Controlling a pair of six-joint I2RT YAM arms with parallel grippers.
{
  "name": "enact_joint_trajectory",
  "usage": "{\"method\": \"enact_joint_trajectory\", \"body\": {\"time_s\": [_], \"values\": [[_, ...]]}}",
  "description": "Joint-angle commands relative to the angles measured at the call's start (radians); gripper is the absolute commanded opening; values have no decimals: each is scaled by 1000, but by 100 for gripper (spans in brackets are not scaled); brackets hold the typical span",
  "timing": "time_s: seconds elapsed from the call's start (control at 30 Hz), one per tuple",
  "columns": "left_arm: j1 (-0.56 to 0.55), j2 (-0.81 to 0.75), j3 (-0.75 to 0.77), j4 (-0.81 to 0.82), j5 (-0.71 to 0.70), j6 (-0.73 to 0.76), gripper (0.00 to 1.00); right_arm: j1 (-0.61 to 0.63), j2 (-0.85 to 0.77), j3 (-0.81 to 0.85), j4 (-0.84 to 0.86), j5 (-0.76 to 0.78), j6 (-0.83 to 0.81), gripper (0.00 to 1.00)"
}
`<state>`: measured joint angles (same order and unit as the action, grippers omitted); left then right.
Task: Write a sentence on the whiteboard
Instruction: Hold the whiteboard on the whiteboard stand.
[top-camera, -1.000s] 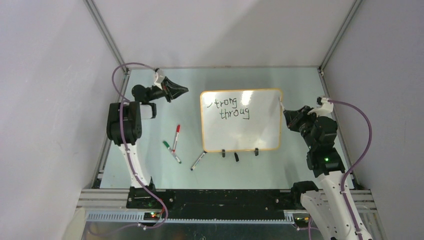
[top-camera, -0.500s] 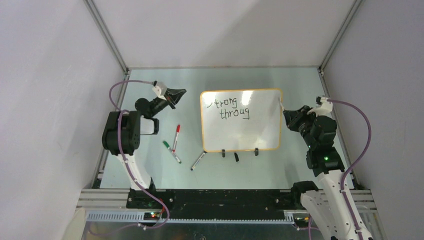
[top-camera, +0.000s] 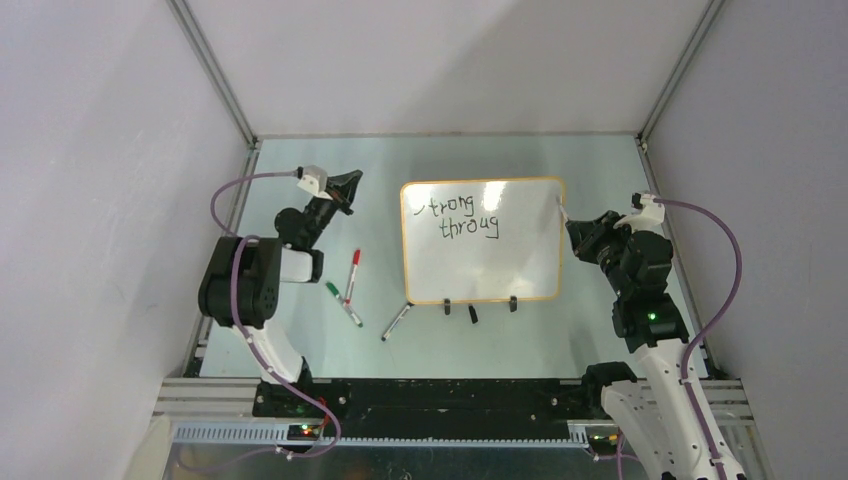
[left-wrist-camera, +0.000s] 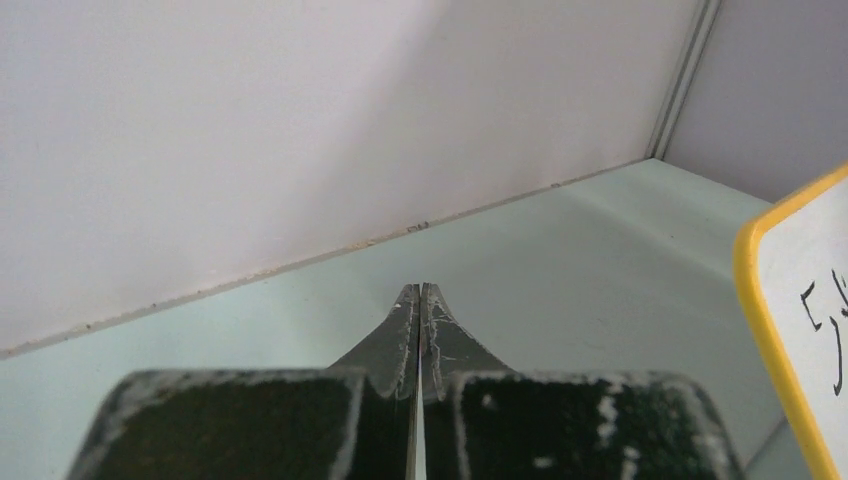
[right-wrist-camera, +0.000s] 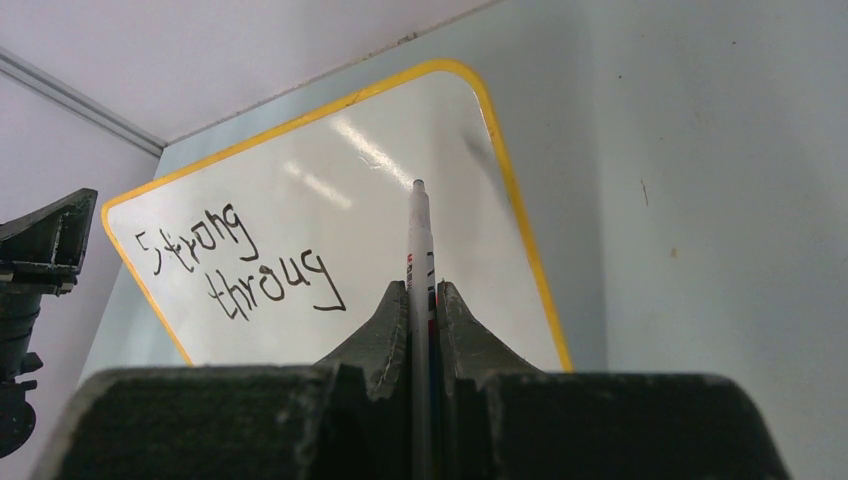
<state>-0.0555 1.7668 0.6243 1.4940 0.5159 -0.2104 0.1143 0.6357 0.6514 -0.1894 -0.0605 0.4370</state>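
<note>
The whiteboard (top-camera: 490, 265), white with an orange-yellow rim, stands propped up in the middle of the table. The sentence (top-camera: 462, 218) on it reads "Strong" over "throug" in black. My right gripper (top-camera: 565, 215) hovers at the board's upper right edge, shut on a white marker (right-wrist-camera: 418, 230) whose tip points over the board (right-wrist-camera: 400, 170), right of the lettering (right-wrist-camera: 240, 265). My left gripper (top-camera: 350, 180) hangs left of the board, shut with nothing in it. In the left wrist view its jaws (left-wrist-camera: 420, 290) press together, and the board's rim (left-wrist-camera: 760, 300) shows at the right.
Loose markers lie left of the board: a red one (top-camera: 353, 268), a green one (top-camera: 331, 289) and a black one (top-camera: 397, 321). A black cap (top-camera: 473, 313) lies between two clip feet (top-camera: 447, 306) at the board's near edge. Walls enclose the table.
My left gripper has stayed shut and turned, tilting up toward the back wall. The right arm and marker stayed put.
</note>
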Motion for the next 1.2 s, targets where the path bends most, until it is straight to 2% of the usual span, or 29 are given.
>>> {"method": "enact_joint_trajectory", "body": {"time_s": [0.0, 0.27, 0.33, 0.37, 0.43, 0.47, 0.57, 0.67, 0.8, 0.93, 1.03, 1.1, 1.13, 1.17], "values": [[15, 35, 33, 40, -51, -61, 0, 5, -7, 4, 29, -1, 7, 0], [30, 56, 60, 42, 13, -97, 0, 5, -14, 3, 26, -1, 7, 0], [33, 90, 88, 25, 2, -232, 0, 5, -15, 3, 27, -1, 7, 0], [48, 153, 137, 33, 18, -385, 0, 5, -16, 3, 26, -1, 7, 0], [84, 196, 182, 41, 30, -505, 0, 5, -19, 4, 24, 3, 6, 0], [71, 176, 131, 41, -23, -473, 0, 4, -24, 3, 23, 6, 6, 0], [22, 53, 55, 10, -88, -247, 0, 5, -26, 4, 20, 11, 6, 0], [17, 45, 54, -22, -97, -233, 1, 5, -23, 3, 24, 4, 6, 0], [-6, 8, -14, -5, -208, -166, 2, 5, -27, 3, 20, 8, 5, 0], [-73, -119, -53, -160, -331, -10, 3, 5, -26, 3, 22, 10, 5, 0], [-152, -189, -54, -366, -501, 131, 4, 4, -25, 4, 22, 6, 5, 0], [-191, -205, -23, -480, -546, 179, 22, 6, -26, 3, 22, 7, 5, 0], [-197, -206, -21, -487, -553, 178, 49, 6, -26, 2, 21, 6, 5, 0], [-199, -208, -31, -477, -570, 171, 83, 5, -27, 3, 22, 8, 5, 0]]}}
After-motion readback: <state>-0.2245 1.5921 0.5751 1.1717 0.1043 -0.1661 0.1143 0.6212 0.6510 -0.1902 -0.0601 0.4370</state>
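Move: The whiteboard's middle lies about 24 cm to the left hand's right, 11 cm back and 8 cm below, its near side edge much closer. The red marker lies on the table about 18 cm back from the left hand, 3 cm to its left and 20 cm below; the green marker lies 24 cm back, 5 cm left and equally low. From the right hand, the board's middle is some 16 cm left, 4 cm ahead and 12 cm below. The whiteboard's left edge is still free of the left hand, which loops beside it: forward about 3.5 cm, slightly left and down, then back some 4 cm, ending with a swing to the right. The fingers tip down some 10 degrees and turn about 15 degrees counter-clockwise, opening from shut at the very end. The right hand stays put, keeping its grip on its marker. ##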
